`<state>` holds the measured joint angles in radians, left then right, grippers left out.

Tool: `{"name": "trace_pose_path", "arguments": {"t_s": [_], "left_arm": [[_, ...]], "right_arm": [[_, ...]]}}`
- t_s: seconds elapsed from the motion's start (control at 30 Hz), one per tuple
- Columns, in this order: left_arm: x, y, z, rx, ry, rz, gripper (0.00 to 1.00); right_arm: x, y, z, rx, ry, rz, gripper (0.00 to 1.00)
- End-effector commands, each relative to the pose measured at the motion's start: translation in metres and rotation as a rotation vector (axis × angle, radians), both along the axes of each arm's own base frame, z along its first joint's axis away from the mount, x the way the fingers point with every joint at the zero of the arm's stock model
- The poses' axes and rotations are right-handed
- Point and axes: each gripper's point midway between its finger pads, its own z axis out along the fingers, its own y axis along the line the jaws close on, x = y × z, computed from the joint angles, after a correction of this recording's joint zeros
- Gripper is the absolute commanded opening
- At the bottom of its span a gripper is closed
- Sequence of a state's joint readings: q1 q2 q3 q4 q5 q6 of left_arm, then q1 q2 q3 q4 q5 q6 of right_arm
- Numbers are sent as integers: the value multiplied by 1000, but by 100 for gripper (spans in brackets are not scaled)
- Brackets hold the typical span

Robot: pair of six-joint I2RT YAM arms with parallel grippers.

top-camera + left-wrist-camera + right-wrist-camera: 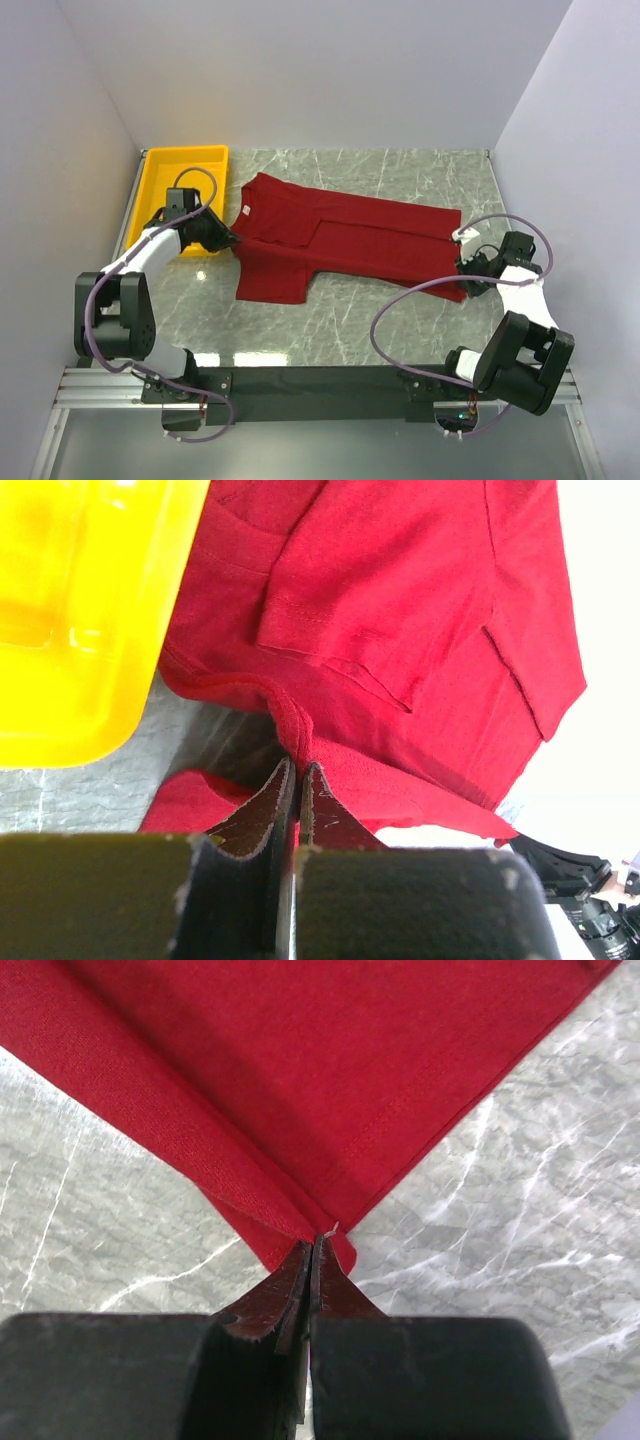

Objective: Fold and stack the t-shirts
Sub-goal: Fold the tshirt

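Note:
A dark red t-shirt [340, 235] lies spread across the marble table, neck end at the left, hem at the right, one side folded over lengthwise. My left gripper [228, 238] is at the shirt's left edge beside the tray, shut on a pinch of its cloth [290, 730]. My right gripper [462, 268] is at the shirt's right hem, shut on a folded corner of the t-shirt [300, 1110]. Between the two grips the cloth is lifted off the table.
A yellow plastic tray [172, 165] stands at the back left, close to the shirt's left edge; its rim [150, 660] fills the left of the left wrist view. Grey marble tabletop [340, 325] lies in front of the shirt. White walls close in on both sides.

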<state>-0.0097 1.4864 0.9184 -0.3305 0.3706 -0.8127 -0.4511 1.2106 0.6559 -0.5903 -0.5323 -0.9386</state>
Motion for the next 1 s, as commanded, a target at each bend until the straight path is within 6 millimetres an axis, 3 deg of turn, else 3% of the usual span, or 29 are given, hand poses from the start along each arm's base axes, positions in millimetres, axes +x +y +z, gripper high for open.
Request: {"name": "trace_pose_path", "arguments": {"t_s": [0.0, 0.13, 0.33, 0.5, 0.63, 0.77, 0.8, 0.97], "left_arm": [[18, 4, 17, 0, -65, 20, 1], [20, 5, 17, 6, -63, 28, 1], [15, 9, 35, 31, -92, 36, 1], [-3, 11, 44, 36, -95, 45, 1], [-21, 13, 33, 49, -64, 44, 1], [-32, 13, 26, 54, -55, 48, 1], [-31, 22, 26, 52, -54, 74, 1], [-28, 24, 21, 62, -42, 72, 1]], "right_arm": [[26, -12, 22, -36, -89, -27, 0], [33, -12, 24, -24, -94, -38, 0], [33, 1, 40, 8, -112, 51, 0], [6, 21, 56, -6, -124, 223, 0], [-23, 30, 56, -42, -100, 344, 0], [-36, 27, 52, -106, -108, 362, 0], [-35, 26, 51, -118, -115, 358, 0], [-19, 14, 51, -149, -144, 288, 0]]}}
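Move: My left hand holds the t-shirt's near side close to the neck, and my right hand holds the near hem corner. The shirt's middle is about 28 cm right of my left hand, 2 cm ahead and 8 cm below. From that hand the collar label lies 9 cm ahead and 3 cm right, the near sleeve 9 cm back and 9 cm right. From my right hand the shirt's middle is some 12 cm ahead and 28 cm left, the far hem corner 19 cm straight ahead, both slightly below. With both hands still shut on the near side, I flick the cloth up and then draw it back towards me. My right hand edges forward 2 cm while starting to rise, then sweeps back about 5 cm and slightly left, ending 5 cm higher and turned nearly 20 degrees counter-clockwise. My left hand bobs up, comes back about 3.5 cm with a little left, and sinks partway down again. ##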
